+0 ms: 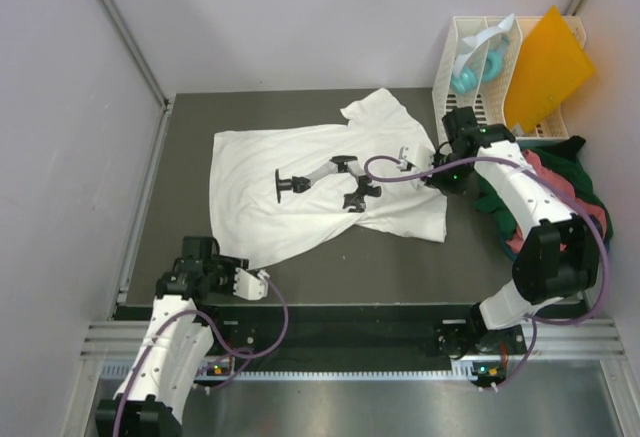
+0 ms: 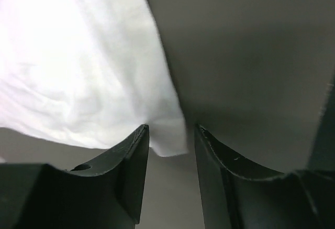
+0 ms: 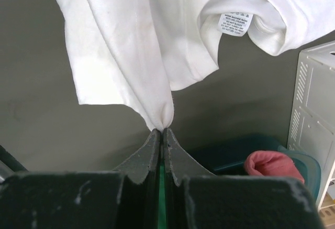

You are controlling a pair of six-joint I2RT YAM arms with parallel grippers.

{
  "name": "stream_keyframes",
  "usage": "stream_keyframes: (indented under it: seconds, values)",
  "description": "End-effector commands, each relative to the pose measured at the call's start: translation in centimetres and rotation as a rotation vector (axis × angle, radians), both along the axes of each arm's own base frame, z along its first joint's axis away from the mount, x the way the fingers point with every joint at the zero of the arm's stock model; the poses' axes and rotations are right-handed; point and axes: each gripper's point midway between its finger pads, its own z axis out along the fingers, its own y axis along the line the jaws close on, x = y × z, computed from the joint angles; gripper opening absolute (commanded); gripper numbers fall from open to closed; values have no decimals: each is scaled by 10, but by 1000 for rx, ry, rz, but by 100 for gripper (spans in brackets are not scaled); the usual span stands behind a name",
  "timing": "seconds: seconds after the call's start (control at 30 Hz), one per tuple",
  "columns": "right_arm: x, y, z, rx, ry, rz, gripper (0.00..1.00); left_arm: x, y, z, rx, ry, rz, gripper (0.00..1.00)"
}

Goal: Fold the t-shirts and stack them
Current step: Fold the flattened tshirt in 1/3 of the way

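Note:
A large white t-shirt [image 1: 320, 182] with a black print lies spread on the dark table. My right gripper [image 1: 440, 172] is shut on a pinch of its right edge; in the right wrist view the cloth [image 3: 131, 40] rises from the closed fingertips [image 3: 157, 137], and the neck label [image 3: 234, 23] shows. My left gripper [image 1: 258, 282] is open at the shirt's near-left corner. That corner [image 2: 170, 140] lies on the table between the fingers [image 2: 133, 155], touching neither. A salmon-red t-shirt [image 1: 540, 172] and a dark green one [image 1: 578, 172] are heaped at the right edge.
A white slatted rack [image 1: 480, 67] stands at the back right, holding an orange sheet [image 1: 548, 67] and a teal object [image 1: 468, 77]. Grey walls close in the table on the left and back. The rack's side [image 3: 314, 108] is close to my right gripper.

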Motion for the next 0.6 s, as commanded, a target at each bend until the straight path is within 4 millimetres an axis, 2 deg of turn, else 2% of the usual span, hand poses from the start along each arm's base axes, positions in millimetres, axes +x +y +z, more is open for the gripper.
stream_keyframes:
  seconds: [0.0,0.1,0.17,0.2,0.23,0.37,0.4,0.47,0.5,0.57]
  values:
    - [10,13,11,32,-28,6,0,-7,2,-29,15,4,-8,45]
    - [12,13,11,29,-30,8,0,-11,4,-38,28,12,-4,41]
    - [12,13,9,27,-23,10,0,-15,4,-40,33,42,-13,34]
    - [12,12,10,22,-25,10,0,-16,5,-39,37,49,-19,20]
    - [13,12,10,21,-26,14,0,-18,5,-40,40,71,-18,0]
    - [17,12,13,14,-44,18,0,-12,8,-27,47,95,3,0]
    - [19,12,14,12,-50,20,0,-2,8,-13,43,72,23,0]
    - [24,10,20,0,-77,17,0,9,13,-1,56,64,58,0]
    - [27,9,22,-6,-93,16,0,23,15,18,50,28,97,0]
    - [34,6,32,-16,-144,10,0,34,20,33,59,19,150,0]
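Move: The near hem corner of the t-shirt hangs between the left hand's open fingertips; the spot to grip is about 2 cm ahead, level sideways and some 1 cm lower. The black robot print lies roughly 17 cm ahead and 19 cm to the right of the left hand, and the table's near edge about 8 cm straight behind it. From the right hand, the same corner is about 15 cm back, 38 cm to the left and 13 cm lower. The t-shirt's near hem corner is taken by the left hand, which slides forward a little over 2 cm, low over the table and onto the cloth, its fingers tipping outward about 8 degrees. It sinks half a centimetre as the fingers shut and pinch the corner, then eases up about as much, drifts slightly left and straightens the wrist. The right fingers keep their pinch on the raised cloth at the shoulder end, nearly in place. ##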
